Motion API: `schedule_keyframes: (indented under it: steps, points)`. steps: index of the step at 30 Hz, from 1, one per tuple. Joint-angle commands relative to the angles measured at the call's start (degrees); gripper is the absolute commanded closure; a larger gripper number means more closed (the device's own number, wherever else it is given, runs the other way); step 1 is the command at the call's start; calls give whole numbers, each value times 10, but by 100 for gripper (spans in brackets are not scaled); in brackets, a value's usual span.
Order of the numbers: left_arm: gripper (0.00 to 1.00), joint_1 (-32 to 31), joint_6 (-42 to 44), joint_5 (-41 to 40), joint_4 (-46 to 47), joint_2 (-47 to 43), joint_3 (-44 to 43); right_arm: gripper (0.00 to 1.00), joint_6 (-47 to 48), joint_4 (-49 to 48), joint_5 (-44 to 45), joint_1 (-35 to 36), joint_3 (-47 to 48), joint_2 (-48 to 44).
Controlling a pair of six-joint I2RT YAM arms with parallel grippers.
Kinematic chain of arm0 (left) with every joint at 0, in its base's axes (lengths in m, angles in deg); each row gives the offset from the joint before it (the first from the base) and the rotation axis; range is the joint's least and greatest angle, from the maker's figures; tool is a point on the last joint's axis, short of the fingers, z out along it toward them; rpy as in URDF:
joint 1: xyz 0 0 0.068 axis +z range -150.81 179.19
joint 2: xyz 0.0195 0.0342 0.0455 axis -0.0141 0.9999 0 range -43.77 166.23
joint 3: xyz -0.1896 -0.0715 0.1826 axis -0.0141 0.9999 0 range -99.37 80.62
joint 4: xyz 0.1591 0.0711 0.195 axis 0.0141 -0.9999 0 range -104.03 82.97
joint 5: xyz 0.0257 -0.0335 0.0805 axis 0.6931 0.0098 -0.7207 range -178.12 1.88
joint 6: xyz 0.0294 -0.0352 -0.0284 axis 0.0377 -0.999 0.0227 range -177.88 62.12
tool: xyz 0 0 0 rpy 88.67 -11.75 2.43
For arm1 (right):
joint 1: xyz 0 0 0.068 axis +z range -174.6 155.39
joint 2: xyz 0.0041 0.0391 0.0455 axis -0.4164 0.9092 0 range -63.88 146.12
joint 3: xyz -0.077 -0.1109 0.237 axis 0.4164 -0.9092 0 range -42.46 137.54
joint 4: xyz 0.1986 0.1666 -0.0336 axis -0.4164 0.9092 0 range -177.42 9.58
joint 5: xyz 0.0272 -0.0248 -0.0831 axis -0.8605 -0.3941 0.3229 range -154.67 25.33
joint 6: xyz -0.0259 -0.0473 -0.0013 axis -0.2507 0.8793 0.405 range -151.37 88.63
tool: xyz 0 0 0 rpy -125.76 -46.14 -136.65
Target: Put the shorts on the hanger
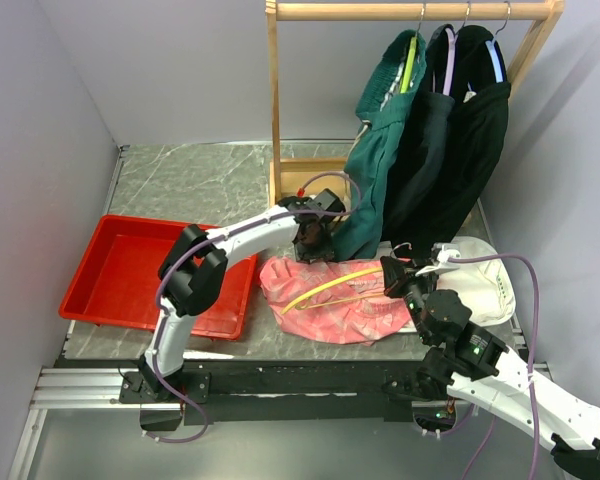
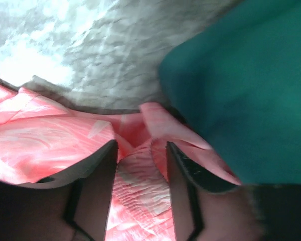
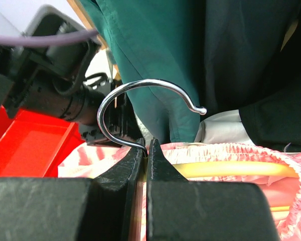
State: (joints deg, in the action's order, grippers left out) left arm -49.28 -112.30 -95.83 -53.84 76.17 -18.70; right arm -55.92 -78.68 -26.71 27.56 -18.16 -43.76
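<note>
The salmon-pink shorts (image 1: 330,305) lie crumpled on the table, with the yellow hanger (image 1: 325,288) across them. My left gripper (image 1: 310,240) is at the shorts' far left corner. In the left wrist view its jaws (image 2: 141,145) stand apart, and the gathered waistband (image 2: 140,191) lies in the gap. My right gripper (image 1: 400,275) is at the shorts' right end, shut (image 3: 146,145) on the hanger at the foot of its metal hook (image 3: 140,93). The yellow arm (image 3: 226,169) runs off to the left on top of the shorts.
A red tray (image 1: 110,305) sits at the left. A wooden rack (image 1: 273,100) at the back holds dark green garments (image 1: 380,190) on hangers; one hangs down beside my left gripper (image 2: 251,85). A white cloth (image 1: 490,280) lies at the right.
</note>
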Motion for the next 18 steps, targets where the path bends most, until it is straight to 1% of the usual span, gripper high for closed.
schedule_keyframes:
  steps: [1, 5, 6, 9, 14, 17, 18]
  points:
    - [55, 0, -19, 6, 22, -50, 53, 100, -52, 18, 4, 3, -5, 4]
    - [64, 0, -18, 16, 51, -94, 100, 100, -51, 23, 5, 3, 2, 3]
    - [71, 0, -19, 16, 55, -109, 115, 100, -51, 23, 6, 4, 4, 4]
    - [81, 1, -23, 5, 50, -134, 131, 100, -51, 28, 11, 3, 8, 4]
    - [83, 0, -25, 6, 71, -176, 160, 100, -60, 37, 20, 4, 15, 10]
    - [89, 0, -26, 11, 94, -212, 192, 100, -77, 57, 41, 4, 30, 18]
    - [92, 1, -25, 18, 108, -234, 217, 100, -81, 62, 46, 3, 36, 19]
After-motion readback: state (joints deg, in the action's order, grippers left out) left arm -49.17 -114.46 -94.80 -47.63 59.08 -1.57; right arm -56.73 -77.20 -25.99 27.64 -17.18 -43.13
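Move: Just under the left hand's open fingers lies the near end of the shorts' waistband, about 2 cm back, 2 cm left and 2 cm down. The yellow hanger's free left tip is some 11 cm back and 7 cm left, a little above hand level; the teal trousers' hem hangs about 8 cm right and 2 cm ahead. From the right hand that waistband end is roughly 7 cm ahead, 18 cm left and 18 cm lower. The left fingertips pinch the waistband's free edge, closing from half open as the hand dips about 2 cm while sliding back and left, then carry it up some 6 cm, having gone roughly 3 cm back and 3 cm left in all. The right hand stays put, still gripping the hanger at its hook. ##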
